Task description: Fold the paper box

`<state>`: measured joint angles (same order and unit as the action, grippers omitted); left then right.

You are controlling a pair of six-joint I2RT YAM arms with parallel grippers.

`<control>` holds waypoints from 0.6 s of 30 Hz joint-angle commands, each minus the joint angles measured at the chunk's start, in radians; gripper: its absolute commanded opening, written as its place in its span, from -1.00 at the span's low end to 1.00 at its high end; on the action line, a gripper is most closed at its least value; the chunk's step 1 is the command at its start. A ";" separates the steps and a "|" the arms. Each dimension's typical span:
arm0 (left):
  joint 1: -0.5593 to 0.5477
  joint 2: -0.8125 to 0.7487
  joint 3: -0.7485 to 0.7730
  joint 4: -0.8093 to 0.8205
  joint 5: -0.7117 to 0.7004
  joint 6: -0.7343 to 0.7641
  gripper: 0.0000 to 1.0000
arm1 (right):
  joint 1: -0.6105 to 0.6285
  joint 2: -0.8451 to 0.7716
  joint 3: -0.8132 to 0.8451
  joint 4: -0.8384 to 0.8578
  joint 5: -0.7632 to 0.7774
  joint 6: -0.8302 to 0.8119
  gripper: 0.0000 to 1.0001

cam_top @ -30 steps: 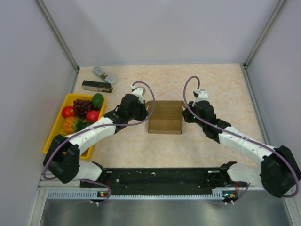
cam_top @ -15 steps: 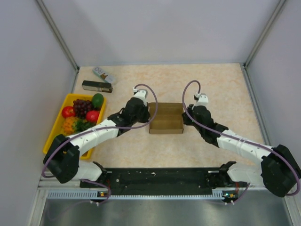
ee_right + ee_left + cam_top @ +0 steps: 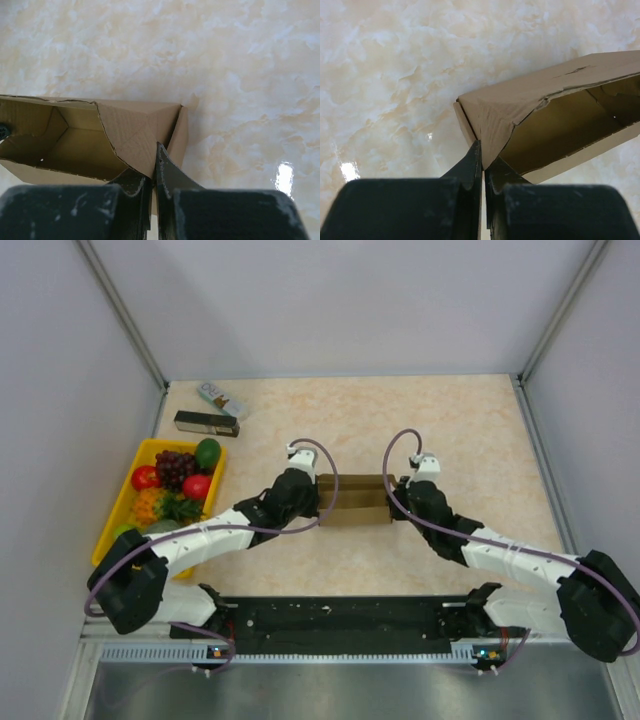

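Note:
The brown paper box (image 3: pixel 352 499) stands in the middle of the table between both arms, tipped so its open side faces the arms. My left gripper (image 3: pixel 316 500) is shut on the flap at its left end; the left wrist view has that creased end flap (image 3: pixel 495 112) pinched between the black fingers (image 3: pixel 470 167), with the hollow inside (image 3: pixel 560 125) to the right. My right gripper (image 3: pixel 396 498) is shut on the right end flap (image 3: pixel 137 132), whose edge runs down between the fingers (image 3: pixel 167 170). The box interior (image 3: pixel 50 135) opens to the left there.
A yellow tray (image 3: pixel 128 484) of toy fruit sits at the left edge. A slim black box (image 3: pixel 206 423) and a small white packet (image 3: pixel 222 398) lie at the back left. Grey walls close in the sides and back of the marble-patterned table (image 3: pixel 470 430).
Both grippers have drawn toward the near edge and lowered, tipping the box forward: its top face, broad a second ago, now shows as a narrow strip.

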<state>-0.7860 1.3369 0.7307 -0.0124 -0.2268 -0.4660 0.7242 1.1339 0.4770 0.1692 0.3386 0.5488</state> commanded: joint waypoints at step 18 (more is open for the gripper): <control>-0.182 -0.093 -0.159 0.058 -0.293 -0.003 -1.00 | 0.023 -0.479 -0.018 -0.325 -0.187 -0.029 -0.15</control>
<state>-0.9337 1.2568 0.6083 0.0620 -0.4484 -0.4709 0.7395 0.7567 0.4446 -0.0502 0.2142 0.5060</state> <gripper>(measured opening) 0.021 0.402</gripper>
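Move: Both hands already pinch the end flaps of the box's raised lid, one at either end. From the left hand the box's middle lies about 8 cm to the right, 2 cm ahead and 4 cm below; the lid's middle is 8 cm to the right, 4 cm ahead and about level. From the right hand the box's middle is some 8 cm to the left, 2 cm ahead and 4 cm below, its front wall 8 cm to the left and 1 cm back, 4 cm below. The right fingers let go of the right end flap, opening to nearly half while that hand draws back and rises, about 5 cm each way, turning slightly counter-clockwise. The left hand keeps its pinch on the left end flap and pulls it back some 2.5 cm towards the robot, the fingers tipping up a little. ##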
